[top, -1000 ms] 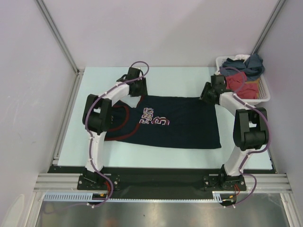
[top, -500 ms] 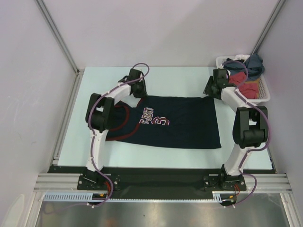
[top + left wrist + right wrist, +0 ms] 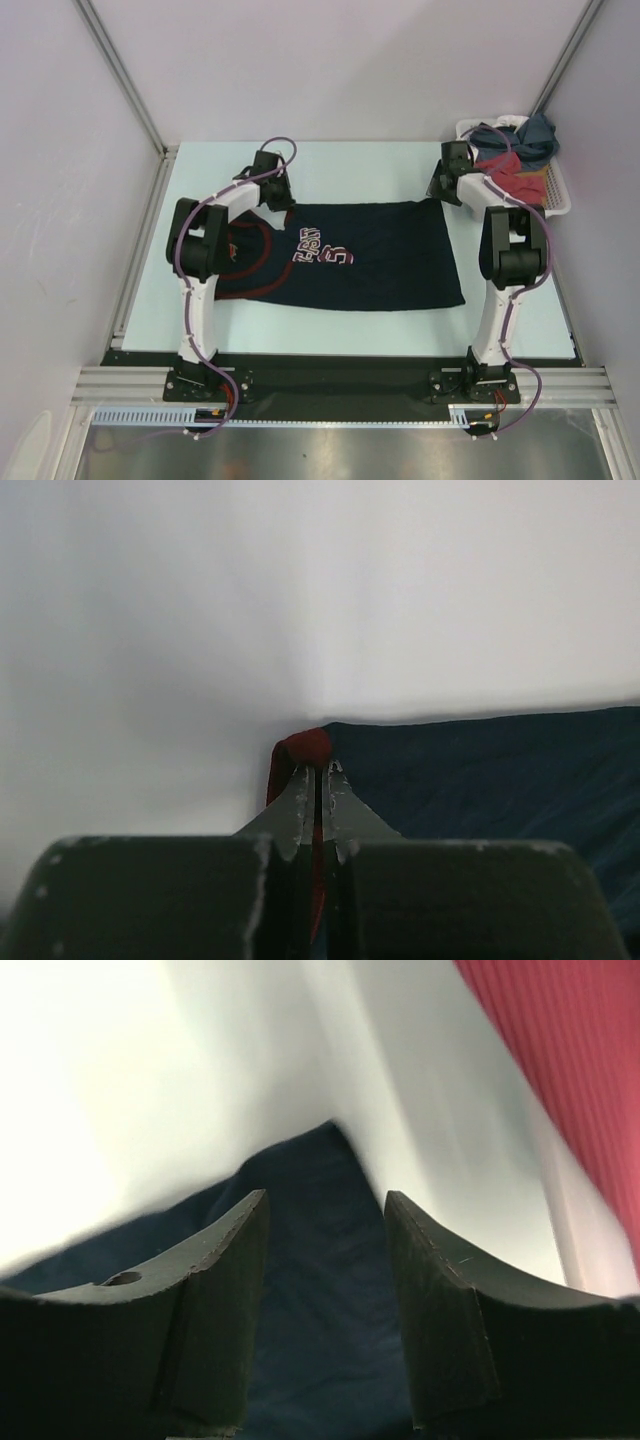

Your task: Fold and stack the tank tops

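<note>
A dark navy tank top [image 3: 390, 260] with reddish trim and chest lettering lies spread flat on the table. My left gripper [image 3: 274, 196] is at its far left corner, shut on the red-trimmed strap [image 3: 305, 748], which bunches just past the fingertips of the gripper [image 3: 318, 768]. My right gripper [image 3: 438, 194] hovers at the far right corner of the top. In the right wrist view this gripper [image 3: 325, 1200] is open, with navy cloth [image 3: 310, 1290] showing between its fingers. A slate-blue garment [image 3: 535, 133] lies in the basket.
A white basket [image 3: 556, 203] stands at the far right corner of the table, holding a red garment [image 3: 500, 165] beside the slate-blue one. Red cloth [image 3: 570, 1070] shows close to the right gripper. The enclosure walls rise behind and to both sides.
The left gripper has shut on the red-trimmed strap. The right gripper has moved slightly farther back, and now sits at the far right corner.
</note>
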Action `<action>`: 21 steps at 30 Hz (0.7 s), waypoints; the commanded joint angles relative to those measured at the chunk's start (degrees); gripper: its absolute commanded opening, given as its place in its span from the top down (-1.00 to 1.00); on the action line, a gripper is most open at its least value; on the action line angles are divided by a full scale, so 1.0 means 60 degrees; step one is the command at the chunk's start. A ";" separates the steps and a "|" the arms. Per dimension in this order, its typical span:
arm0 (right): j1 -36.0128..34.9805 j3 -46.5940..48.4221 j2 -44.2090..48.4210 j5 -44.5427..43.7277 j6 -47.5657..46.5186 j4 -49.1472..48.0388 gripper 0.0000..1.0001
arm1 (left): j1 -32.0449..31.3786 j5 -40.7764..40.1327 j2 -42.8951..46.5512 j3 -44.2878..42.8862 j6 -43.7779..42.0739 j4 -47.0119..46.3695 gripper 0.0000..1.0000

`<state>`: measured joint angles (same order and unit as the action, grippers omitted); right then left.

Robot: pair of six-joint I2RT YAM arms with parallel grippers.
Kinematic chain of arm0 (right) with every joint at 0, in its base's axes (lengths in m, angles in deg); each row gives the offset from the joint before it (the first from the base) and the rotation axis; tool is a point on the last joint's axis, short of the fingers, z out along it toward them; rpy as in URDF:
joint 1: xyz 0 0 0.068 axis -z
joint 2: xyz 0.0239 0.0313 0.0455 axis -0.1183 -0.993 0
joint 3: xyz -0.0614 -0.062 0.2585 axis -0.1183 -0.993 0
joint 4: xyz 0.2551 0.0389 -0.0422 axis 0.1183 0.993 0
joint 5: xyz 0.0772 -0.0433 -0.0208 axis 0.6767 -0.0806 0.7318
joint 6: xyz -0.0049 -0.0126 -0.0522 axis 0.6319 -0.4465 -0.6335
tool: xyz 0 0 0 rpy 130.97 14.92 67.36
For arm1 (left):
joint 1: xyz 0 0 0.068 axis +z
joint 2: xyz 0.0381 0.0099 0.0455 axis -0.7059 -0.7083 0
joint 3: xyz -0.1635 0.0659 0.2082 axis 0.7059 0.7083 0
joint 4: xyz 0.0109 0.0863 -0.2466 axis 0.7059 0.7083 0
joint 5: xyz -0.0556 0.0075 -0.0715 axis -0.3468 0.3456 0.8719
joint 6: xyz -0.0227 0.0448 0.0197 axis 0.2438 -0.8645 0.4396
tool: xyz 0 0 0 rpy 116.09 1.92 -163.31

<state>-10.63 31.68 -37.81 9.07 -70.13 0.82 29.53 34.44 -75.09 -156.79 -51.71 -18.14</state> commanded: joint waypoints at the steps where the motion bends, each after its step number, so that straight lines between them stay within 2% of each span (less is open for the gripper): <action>1: -0.0122 0.1054 -0.0630 -0.0441 -0.0197 0.0177 -0.09 | 0.0380 -0.0185 0.0406 0.0279 -0.0220 0.0191 0.99; 10: -0.0166 0.2271 -0.1773 -0.0178 -0.0373 0.0192 -0.15 | 0.0380 -0.0214 0.0406 0.0279 -0.0381 0.0163 0.99; 13: -0.0152 0.2607 -0.2008 -0.0061 -0.0431 0.0265 -0.08 | 0.0380 -0.0316 0.0406 0.0220 -0.0440 0.0177 0.99; 16: -0.0152 0.2770 -0.2315 -0.0061 -0.0432 0.0295 0.06 | 0.0380 -0.0375 0.0391 0.0162 -0.0469 0.0192 0.99; 17: -0.0152 0.2799 -0.2374 -0.0003 -0.0417 0.0265 0.26 | 0.0380 -0.0346 0.0377 0.0133 -0.0498 0.0178 0.99; 19: -0.0166 0.2799 -0.2360 -0.0046 -0.0417 0.0105 0.45 | 0.0380 -0.0332 0.0304 -0.0014 -0.0542 0.0178 0.99; 21: -0.0166 0.2843 -0.2316 -0.0148 -0.0475 0.0002 0.73 | 0.0380 -0.0288 0.0216 -0.0320 -0.0572 0.0236 0.99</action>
<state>-11.48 46.06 -51.71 8.83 -72.43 2.46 31.23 35.11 -74.63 -156.35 -52.82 -17.84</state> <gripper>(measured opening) 0.181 0.015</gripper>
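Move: The tank top's far right corner lies about 4 cm ahead of the open right hand, 1 cm to its left and 4 cm below. The laundry basket's middle stands some 19 cm to that hand's right and 8 cm ahead, about level in height. The tank top's far left corner is already between the left fingers; from that hand the far right corner is roughly 38 cm to the right and 4 cm ahead, near the same height. The tank top's far right corner is what the right hand goes for: it reaches forward about 5 cm while sinking some 3.5 cm, wrist barely turning, then slows and closes its fingers around the corner. The left hand, still pinching the far left corner, draws it about 1.5 cm left early on and then holds it there. ##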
